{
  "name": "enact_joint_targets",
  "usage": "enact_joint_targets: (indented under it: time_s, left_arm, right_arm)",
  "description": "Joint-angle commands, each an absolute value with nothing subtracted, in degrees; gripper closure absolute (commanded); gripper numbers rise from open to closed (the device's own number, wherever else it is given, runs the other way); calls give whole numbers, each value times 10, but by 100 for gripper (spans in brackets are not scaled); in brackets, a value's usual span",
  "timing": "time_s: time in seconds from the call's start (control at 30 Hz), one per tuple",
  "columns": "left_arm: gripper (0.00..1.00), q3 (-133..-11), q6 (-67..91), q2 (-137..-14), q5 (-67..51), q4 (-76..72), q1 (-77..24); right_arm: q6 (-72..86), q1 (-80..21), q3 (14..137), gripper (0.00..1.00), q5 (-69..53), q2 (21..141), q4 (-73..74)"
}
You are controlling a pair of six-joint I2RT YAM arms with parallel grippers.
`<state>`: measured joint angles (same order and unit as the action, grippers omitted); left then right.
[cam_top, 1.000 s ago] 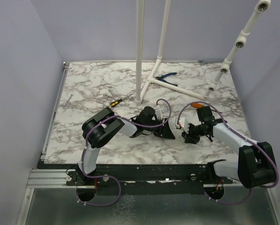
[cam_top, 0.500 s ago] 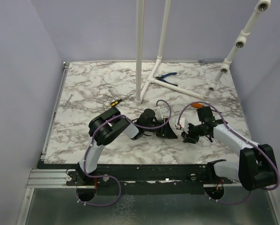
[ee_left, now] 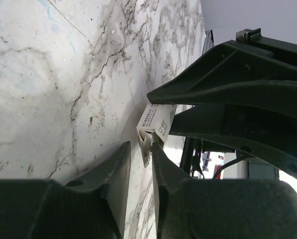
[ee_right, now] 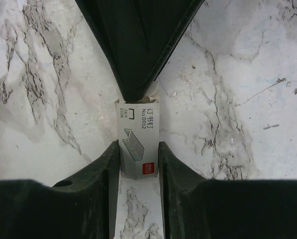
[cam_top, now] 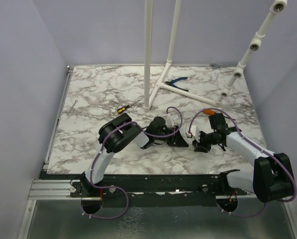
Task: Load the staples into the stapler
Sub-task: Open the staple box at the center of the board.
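A small white box of staples with a staple drawing on its face is held just above the marble, and my right gripper is shut on its two long sides. My left gripper meets the box's far end from the other side. Its jaws are narrow but still apart, with the box's open end flap between the tips and against one finger. In the top view the two grippers meet tip to tip at the table's front centre, left gripper and right gripper. The stapler is out of view.
A yellow-handled screwdriver lies left of a white pipe post. Blue-handled pliers lie by the pipe frame's base at the back. An orange-handled tool sits behind my right wrist. A thin metal piece lies near the left edge.
My left arm has pushed to the right toward the staple box and its jaws have narrowed around the flap. The right gripper has kept its hold and place.
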<state>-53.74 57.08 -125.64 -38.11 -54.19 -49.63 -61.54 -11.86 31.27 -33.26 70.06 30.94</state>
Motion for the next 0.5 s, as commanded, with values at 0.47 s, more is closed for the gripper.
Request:
enact_joint_targets:
  time_s: [0.47]
  left_arm:
    - [100, -540, 596, -1276, -368, -566, -502]
  right_arm:
    - [-616, -114, 315, 71, -311, 733, 318]
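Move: The right fingers already grip the staple box by its sides, with its middle about 1 cm to the left of the right hand point. For the left hand, the middle of the box lies about 3 cm to the right and 1 cm below; the loosened end flap is right between the parted left fingertips. The orange screwdriver handle lies roughly 15 cm ahead of the left hand and 10 cm to its right, and the blue pliers some 28 cm ahead and 4 cm to its left. The left fingers, about a quarter open around the flap at the box's left end, close fully and pinch the thin cardboard, while the left hand eases only about half a centimetre to the right and down against the open end. The right hand keeps its grip on the sides of the box and sinks a little over half a centimetre with it, its wrist hardly turning. ##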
